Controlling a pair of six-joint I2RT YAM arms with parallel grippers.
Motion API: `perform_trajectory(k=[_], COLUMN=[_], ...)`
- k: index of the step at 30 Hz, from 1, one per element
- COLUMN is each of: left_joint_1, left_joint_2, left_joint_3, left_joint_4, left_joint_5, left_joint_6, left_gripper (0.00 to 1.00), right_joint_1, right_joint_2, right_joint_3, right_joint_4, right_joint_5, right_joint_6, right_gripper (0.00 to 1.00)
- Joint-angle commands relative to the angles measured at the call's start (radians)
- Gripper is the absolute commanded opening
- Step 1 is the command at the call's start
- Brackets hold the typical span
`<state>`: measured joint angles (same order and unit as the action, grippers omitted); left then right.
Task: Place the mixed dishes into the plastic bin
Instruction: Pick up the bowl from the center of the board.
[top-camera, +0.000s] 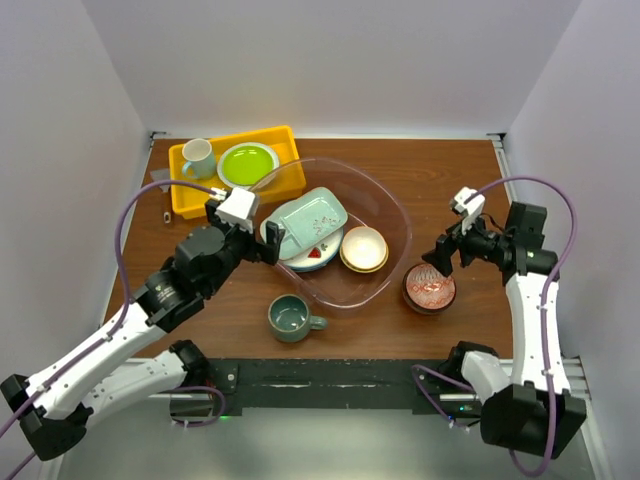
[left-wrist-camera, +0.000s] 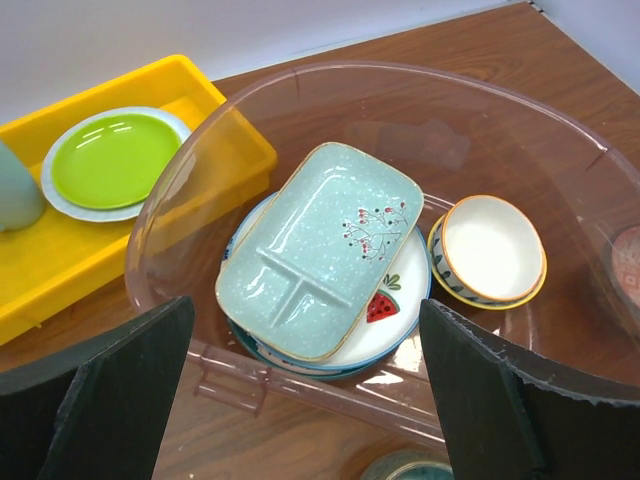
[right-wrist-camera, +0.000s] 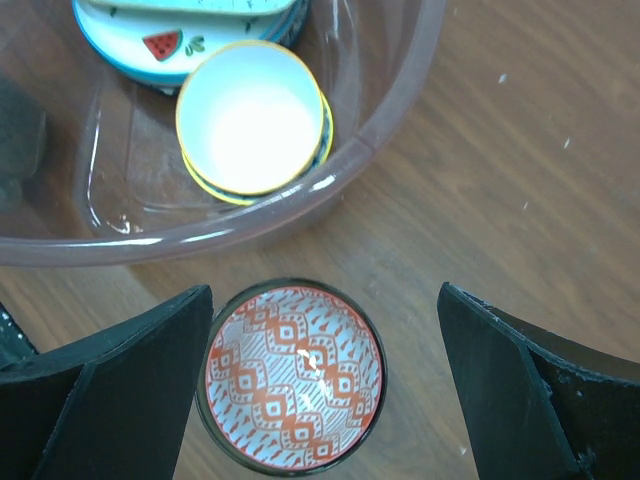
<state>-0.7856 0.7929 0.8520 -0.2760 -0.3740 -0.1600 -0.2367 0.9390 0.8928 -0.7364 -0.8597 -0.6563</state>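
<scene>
The plastic bin sits mid-table. It holds a pale-green divided tray stacked on a white plate with a watermelon mark, and beside them a yellow-rimmed bowl. My left gripper stands open over the bin's near-left rim, with nothing between its jaws and the tray just beyond. A grey-green mug stands on the table in front of the bin. My right gripper is open above a red-patterned bowl, which stands on the table outside the bin's right wall.
An opaque yellow tray at the back left holds a lime-green plate and a pale mug; the bin's rim overlaps its corner. A small dark object lies near the left table edge. White walls close three sides.
</scene>
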Motion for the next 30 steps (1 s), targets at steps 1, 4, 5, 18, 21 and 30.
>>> perform_trajectory(k=[1,4,5,18,21,30], left_joint_1=[0.006,0.008,0.008,0.026,0.028,0.037], left_joint_2=[-0.029,-0.029,-0.029,-0.061,-0.061,-0.063], left_joint_3=[-0.033,-0.051,-0.053,-0.062,-0.064,-0.064], left_joint_4=[0.023,0.015,0.015,0.026,0.027,0.029], left_joint_5=[-0.031,-0.04,-0.036,-0.006,-0.002,0.004], left_joint_6=[0.056,0.062,0.063,0.062,0.062,0.059], left_gripper=[1.0,1.0,1.0,1.0,1.0,1.0], right_joint_1=[-0.006,-0.006,-0.006,0.1,0.146,0.197], right_joint_2=[0.107,0.209,0.228,0.227,0.222,0.256], right_joint_3=[0.081,0.13,0.138,-0.012,-0.046,-0.071], right_joint_4=[-0.099,-0.193,-0.207,-0.02,0.018,0.083], right_joint_5=[0.073,0.12,0.137,0.497,0.563,0.669], right_joint_6=[-0.06,-0.095,-0.094,0.004,0.023,0.052], right_gripper=[0.98,0.98,0.98,0.9,0.88,0.71])
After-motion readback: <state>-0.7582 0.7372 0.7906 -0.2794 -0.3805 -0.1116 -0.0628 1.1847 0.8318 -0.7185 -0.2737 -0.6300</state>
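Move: The red-patterned bowl lies almost under the right hand, about 17 cm down, some 3 cm back and 1 cm left of it. Beyond it, the white bowls in the bin are roughly 8 cm ahead and 18 cm left of the right hand, and the bin's middle is about 14 cm ahead and 29 cm left. From the idle left hand, the red-patterned bowl is some 46 cm right, 3 cm back and 25 cm below. No contact can be seen yet: the right hand drops about 11 cm towards the red-patterned bowl and swings some 5 cm right, bringing its fingers astride the view of the bowl's right-hand rim. The wrist turns some 30 degrees, tipping the fingers much more steeply down and a little clockwise, and late on they start closing, to roughly three quarters open. ##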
